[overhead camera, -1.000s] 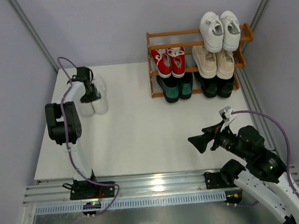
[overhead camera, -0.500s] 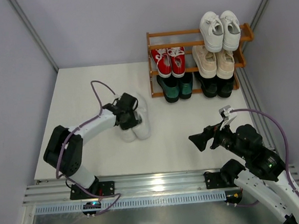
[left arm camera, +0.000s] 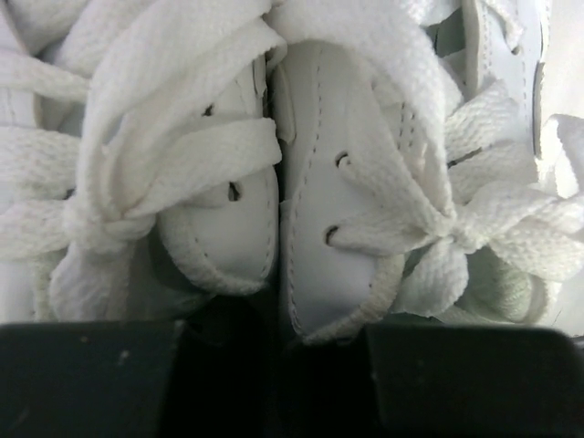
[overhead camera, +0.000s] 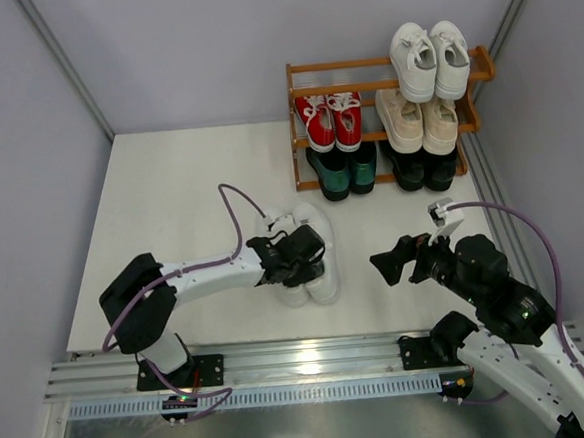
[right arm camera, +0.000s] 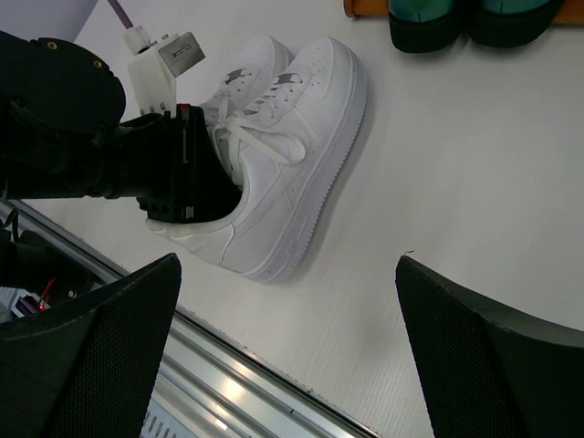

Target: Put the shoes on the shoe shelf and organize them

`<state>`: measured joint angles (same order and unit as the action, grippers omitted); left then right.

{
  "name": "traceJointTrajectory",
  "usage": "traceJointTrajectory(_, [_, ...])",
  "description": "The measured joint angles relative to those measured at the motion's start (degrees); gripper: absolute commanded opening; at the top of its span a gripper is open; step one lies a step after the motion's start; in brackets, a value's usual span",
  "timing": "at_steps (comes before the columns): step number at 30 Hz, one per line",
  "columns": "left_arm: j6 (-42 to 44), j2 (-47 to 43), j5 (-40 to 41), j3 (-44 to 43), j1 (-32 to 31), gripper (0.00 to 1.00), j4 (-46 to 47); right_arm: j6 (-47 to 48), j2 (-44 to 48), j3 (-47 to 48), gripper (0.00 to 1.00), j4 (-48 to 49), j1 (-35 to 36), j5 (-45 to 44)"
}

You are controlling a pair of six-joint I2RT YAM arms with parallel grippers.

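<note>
A pair of white lace-up sneakers (overhead camera: 315, 224) stands side by side on the table in front of the shoe shelf (overhead camera: 307, 70), near the front edge. My left gripper (overhead camera: 299, 258) is shut on the pair, its fingers (left arm camera: 465, 379) reaching into the openings and pinching the touching inner walls together. The right wrist view shows the same pair (right arm camera: 297, 155) with the left gripper (right arm camera: 187, 178) at its heel end. My right gripper (overhead camera: 391, 263) hangs open to the right of the pair, nothing between its fingers (right arm camera: 493, 365).
The shelf holds white sneakers (overhead camera: 429, 57) on top, red sneakers (overhead camera: 328, 119) and cream shoes (overhead camera: 417, 120) in the middle, dark green loafers (overhead camera: 344, 170) and black loafers (overhead camera: 424, 170) at the bottom. The top tier's left half is bare. A metal rail (overhead camera: 312, 358) runs along the front edge.
My left arm has carried the white sneaker pair from the table's far left to its front middle. The right gripper has barely moved and stays open.
</note>
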<state>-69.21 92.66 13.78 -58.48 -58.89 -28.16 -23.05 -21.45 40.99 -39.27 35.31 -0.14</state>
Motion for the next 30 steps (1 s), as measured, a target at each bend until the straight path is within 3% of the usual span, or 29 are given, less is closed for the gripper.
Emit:
traceJointTrajectory(1, [-0.81, 0.22, 0.39, -0.17, -0.46, 0.14, 0.04, -0.02, -0.33, 0.17, 1.0, 0.0, 0.0, -0.28])
traceJointTrajectory(2, [-1.33, 0.39, 0.5, -0.37, -0.87, 0.44, 0.09, -0.02, -0.74, 0.33, 1.0, -0.02, 0.0, -0.59])
traceJointTrajectory(5, [-4.09, 0.5, -0.59, -0.85, -2.12, 0.79, 3.32, -0.04, -2.6, 0.92, 1.0, -0.09, 0.0, -1.38])
traceJointTrajectory(8, [-4.85, 0.33, -1.09, -1.51, -3.48, 0.91, 5.44, 0.02, -4.76, 1.36, 1.0, -0.24, 0.0, -2.27])
traceJointTrajectory(14, [-4.02, -3.67, -1.81, -1.16, -4.57, 1.0, 5.4, 0.42, -9.42, 3.15, 1.0, 0.17, 0.0, -3.85])
traceJointTrajectory(24, [3.45, -32.15, 6.12, 1.03, -5.49, 1.0, 0.13, 0.33, -22.27, 4.26, 1.0, 5.53, 2.38, -5.11])
traceJointTrajectory(30, [5.38, -37.07, 10.29, 6.8, -5.2, 1.0, -4.0, -0.5, -27.1, 4.81, 1.0, 7.58, 8.35, -8.74])
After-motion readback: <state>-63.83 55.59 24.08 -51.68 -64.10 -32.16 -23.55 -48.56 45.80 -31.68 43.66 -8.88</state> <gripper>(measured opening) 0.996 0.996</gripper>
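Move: The white shoes stand in the left hand's grip, inner walls pinched near the heel openings; their middle is about 4 cm ahead of the hand point and 3 cm below. From the right hand that pair lies about 16 cm to the left, 4 cm ahead and 19 cm down. Also from the right hand, the green shoes on the rack are roughly 24 cm ahead and 4 cm left, the black shoes 24 cm ahead and 15 cm right. Shifting some 4.5 cm right while its fingers spread wide, the left hand lets go of the white shoes' inner walls, then climbs fast to about 19 cm, swings back left and sinks a little, its fingers tipping outward over 20 degrees. The right hand, wide open, eases forward, left and down towards the pair, about 5 cm each way. ##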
